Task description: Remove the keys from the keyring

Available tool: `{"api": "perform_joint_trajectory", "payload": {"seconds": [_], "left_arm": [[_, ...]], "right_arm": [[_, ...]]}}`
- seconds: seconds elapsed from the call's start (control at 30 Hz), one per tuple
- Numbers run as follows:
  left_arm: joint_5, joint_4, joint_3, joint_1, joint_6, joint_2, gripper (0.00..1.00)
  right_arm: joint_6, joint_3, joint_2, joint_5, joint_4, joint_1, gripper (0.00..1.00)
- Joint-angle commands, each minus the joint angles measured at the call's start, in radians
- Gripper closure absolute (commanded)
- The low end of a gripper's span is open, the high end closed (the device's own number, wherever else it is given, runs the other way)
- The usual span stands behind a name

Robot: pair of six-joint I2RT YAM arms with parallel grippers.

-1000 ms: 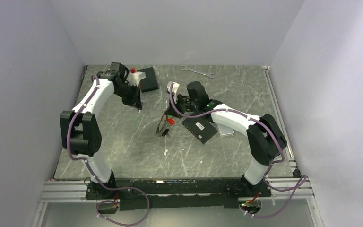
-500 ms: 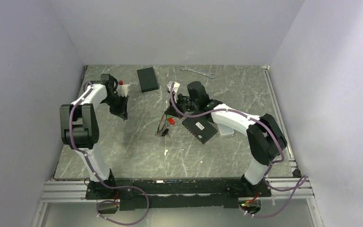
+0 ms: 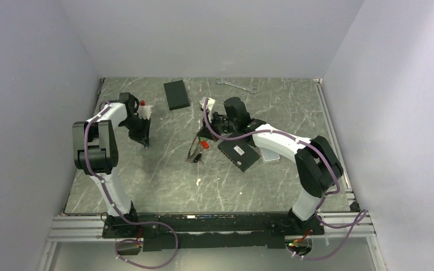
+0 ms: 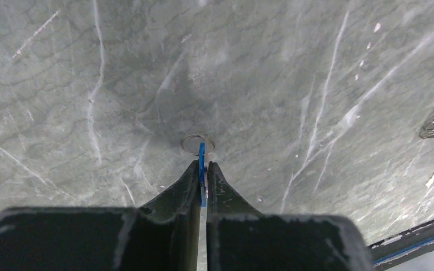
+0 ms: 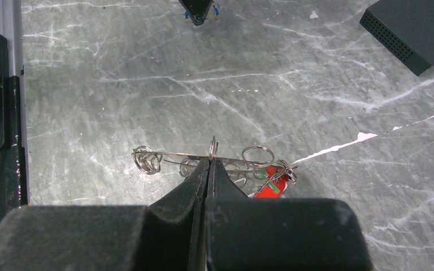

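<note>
My left gripper hangs just over the table at the left, apart from the rest. In the left wrist view its jaws are shut on a blue key, held edge-on, with a small split ring at its tip. The keyring, a thin grey wire loop carrying small rings, hangs in the air over mid-table. My right gripper is shut on it, pinching one small ring on the wire. A red key with a green mark hangs on the loop's right side.
A flat black box lies at the back, and a silver wrench sits further right. Another black box lies under my right forearm. In the right wrist view a black rail borders the table's left side.
My left arm has swung left and nearer, away from the flat black box, carrying the blue key. The right arm and keyring have stayed put.
</note>
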Motion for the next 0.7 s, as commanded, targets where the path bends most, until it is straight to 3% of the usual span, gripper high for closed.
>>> {"api": "perform_joint_trajectory", "payload": {"seconds": [0.0, 0.27, 0.33, 0.4, 0.53, 0.67], "left_arm": [[-0.036, 0.014, -0.010, 0.012, 0.015, 0.011, 0.89], [-0.082, 0.021, -0.014, 0.064, 0.021, 0.025, 0.88], [-0.075, 0.015, -0.016, 0.068, 0.033, 0.026, 0.76], [-0.050, 0.006, -0.019, 0.071, 0.044, 0.015, 0.55], [0.013, -0.011, -0.016, 0.073, 0.054, -0.033, 0.25], [0.110, -0.046, 0.018, 0.073, 0.077, -0.100, 0.21]], "right_arm": [[0.014, -0.003, -0.040, -0.015, 0.057, -0.004, 1.00], [0.017, -0.003, -0.039, -0.015, 0.057, -0.004, 1.00], [0.018, -0.004, -0.039, -0.014, 0.059, -0.004, 1.00], [0.019, -0.004, -0.039, -0.013, 0.059, -0.004, 1.00], [0.023, -0.002, -0.034, -0.011, 0.059, -0.004, 1.00], [0.030, -0.004, -0.031, -0.012, 0.064, -0.004, 1.00]]}}
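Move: Hanging from the left hand's nearly shut fingers are the blue tag, its small ring and key; their set-down place is bare table about 3 cm to the left, level fore and aft, roughly 3 cm below. The big keyring hangs some 20 cm to the left hand's right, level with it; the black box stands about 27 cm ahead and 10 right. From the right hand, that place lies about 27 cm left, 3 ahead and 16 below. Sliding about 3 cm to its left while sinking just over 1 cm, the left hand brings the blue tag and key down onto bare table, then spreads its fingers wide to let go and eases back up about 1 cm, drifting slightly right. The wrist hardly turns. The right hand stays still, keeping its grip on the big keyring. ##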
